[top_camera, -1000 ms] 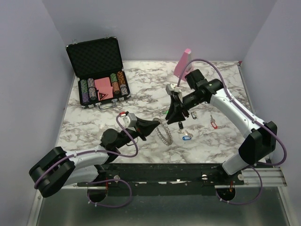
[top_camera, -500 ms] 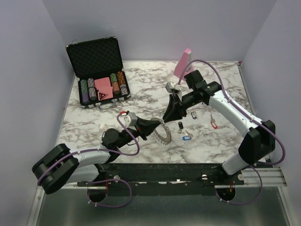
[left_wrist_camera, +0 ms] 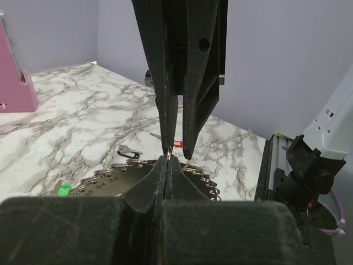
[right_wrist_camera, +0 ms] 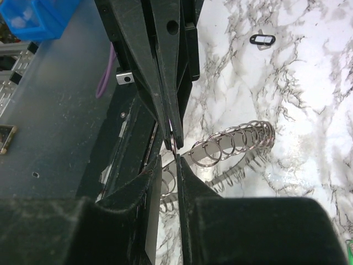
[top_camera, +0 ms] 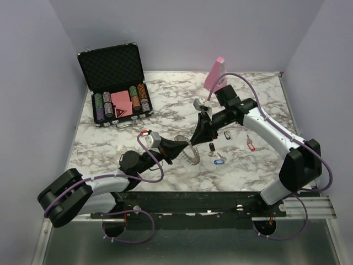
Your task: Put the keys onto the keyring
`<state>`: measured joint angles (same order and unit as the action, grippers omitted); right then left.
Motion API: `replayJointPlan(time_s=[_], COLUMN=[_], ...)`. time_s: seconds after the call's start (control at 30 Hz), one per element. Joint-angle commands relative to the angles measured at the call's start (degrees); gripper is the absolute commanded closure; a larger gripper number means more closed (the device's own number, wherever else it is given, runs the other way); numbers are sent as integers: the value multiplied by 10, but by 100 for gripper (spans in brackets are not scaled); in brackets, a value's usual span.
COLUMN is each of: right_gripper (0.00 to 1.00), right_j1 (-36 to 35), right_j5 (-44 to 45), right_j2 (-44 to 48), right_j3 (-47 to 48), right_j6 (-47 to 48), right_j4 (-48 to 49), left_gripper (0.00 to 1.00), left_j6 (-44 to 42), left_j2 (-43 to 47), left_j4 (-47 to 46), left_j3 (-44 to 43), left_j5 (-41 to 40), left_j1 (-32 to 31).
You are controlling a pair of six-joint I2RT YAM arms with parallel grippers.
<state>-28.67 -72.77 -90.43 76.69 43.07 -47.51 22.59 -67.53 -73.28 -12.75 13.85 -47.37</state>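
The grey keyring [top_camera: 192,156] with its rim of small loops is tilted up off the marble table [top_camera: 165,105]. My left gripper [top_camera: 186,147] is shut on one of its rim loops [left_wrist_camera: 167,158]. My right gripper [top_camera: 194,140] points down at that same spot, tip to tip with the left one. Its jaws [right_wrist_camera: 177,160] stand narrowly apart around a thin loop. Loose keys lie to the right: a black-headed one [top_camera: 210,146], a blue-tagged one [top_camera: 219,161], a red one [top_camera: 251,147] and a black tag [top_camera: 226,135].
An open black case [top_camera: 113,69] of poker chips stands at the back left. A pink wedge block [top_camera: 214,72] stands at the back behind the right arm. A small green piece [left_wrist_camera: 64,190] lies beside the ring.
My right gripper's jaws have narrowed and its tip has come down closer to the left gripper. The left arm has shifted slightly and the ring now shows more of its flat face.
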Motion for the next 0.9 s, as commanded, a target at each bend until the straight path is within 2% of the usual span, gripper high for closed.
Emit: replayJointPlan(time_s=[0.0, 0.27, 0.33, 0.43, 0.53, 0.57, 0.6, 0.63, 0.67, 0.7, 0.77, 0.83, 0.87], right_gripper=[76, 82, 86, 99, 99, 99, 99, 99, 99, 99, 99, 99, 99], right_j1=[-3, -11, -13, -12, -13, -13, -13, -12, -13, -13, -15, -18, -21], right_j5=[-22, -27, -27, -13, 32, 51, 65, 86, 110, 127, 175, 226, 255], right_j2=[-5, -14, -15, -15, -20, -22, -25, -27, -30, -35, -47, -61, -65], right_j3=[-10, -7, -5, 15, 52, 67, 79, 95, 113, 129, 171, 216, 236], right_j6=[-10, -5, -2, 10, 48, 60, 70, 83, 100, 108, 142, 173, 178], right_j4=[20, 16, 11, -16, -72, -90, -108, -129, -156, -174, -234, -299, -318], left_gripper=[100, 100, 100, 100, 100, 95, 81, 61, 46, 38, 30, 27, 27], left_j6=[3, 5, 5, 5, 6, 5, 4, -2, -11, -24, -64, -108, -122], left_j2=[5, 2, 2, 4, 9, 15, 26, 42, 69, 94, 158, 213, 229], left_j4=[-162, -160, -160, -158, -147, -139, -126, -102, -68, -31, 96, 304, 376], left_j3=[-19, -22, -22, -20, -14, -10, -4, 2, 7, 10, -2, -47, -77], left_j5=[-11, -12, -11, -14, -18, -21, -24, -29, -32, -33, -20, -10, -6], left_j1=[-2, -2, -2, -2, -1, -1, -1, 0, 0, 0, -1, -1, 0])
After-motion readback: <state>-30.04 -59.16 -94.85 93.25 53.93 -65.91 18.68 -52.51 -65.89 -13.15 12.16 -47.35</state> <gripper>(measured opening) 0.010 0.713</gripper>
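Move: The keyring, held by a small wire loop at its rim in the left fingertips, hangs with its middle about 6 cm below the left hand, 1 cm back and 1 cm left of it. It lies the same from the right hand, whose slightly open fingertips straddle that loop. On the table, some 12 cm below the right hand, lie the black key 3 cm ahead and 10 cm right, the green key 11 cm ahead and 3 cm right, and the blue-tagged key 3 cm back and 13 cm right. The keyring's small loop is handed over: the right fingers, nearly in place, shut on it while the left hand keeps its grip. Then the left fingers open wide, let go and draw off, about 6 cm, mostly up and also to the left. Still pinching the loop, the right hand eases forward and slightly up, its fingers tipping some 15 degrees further down. ##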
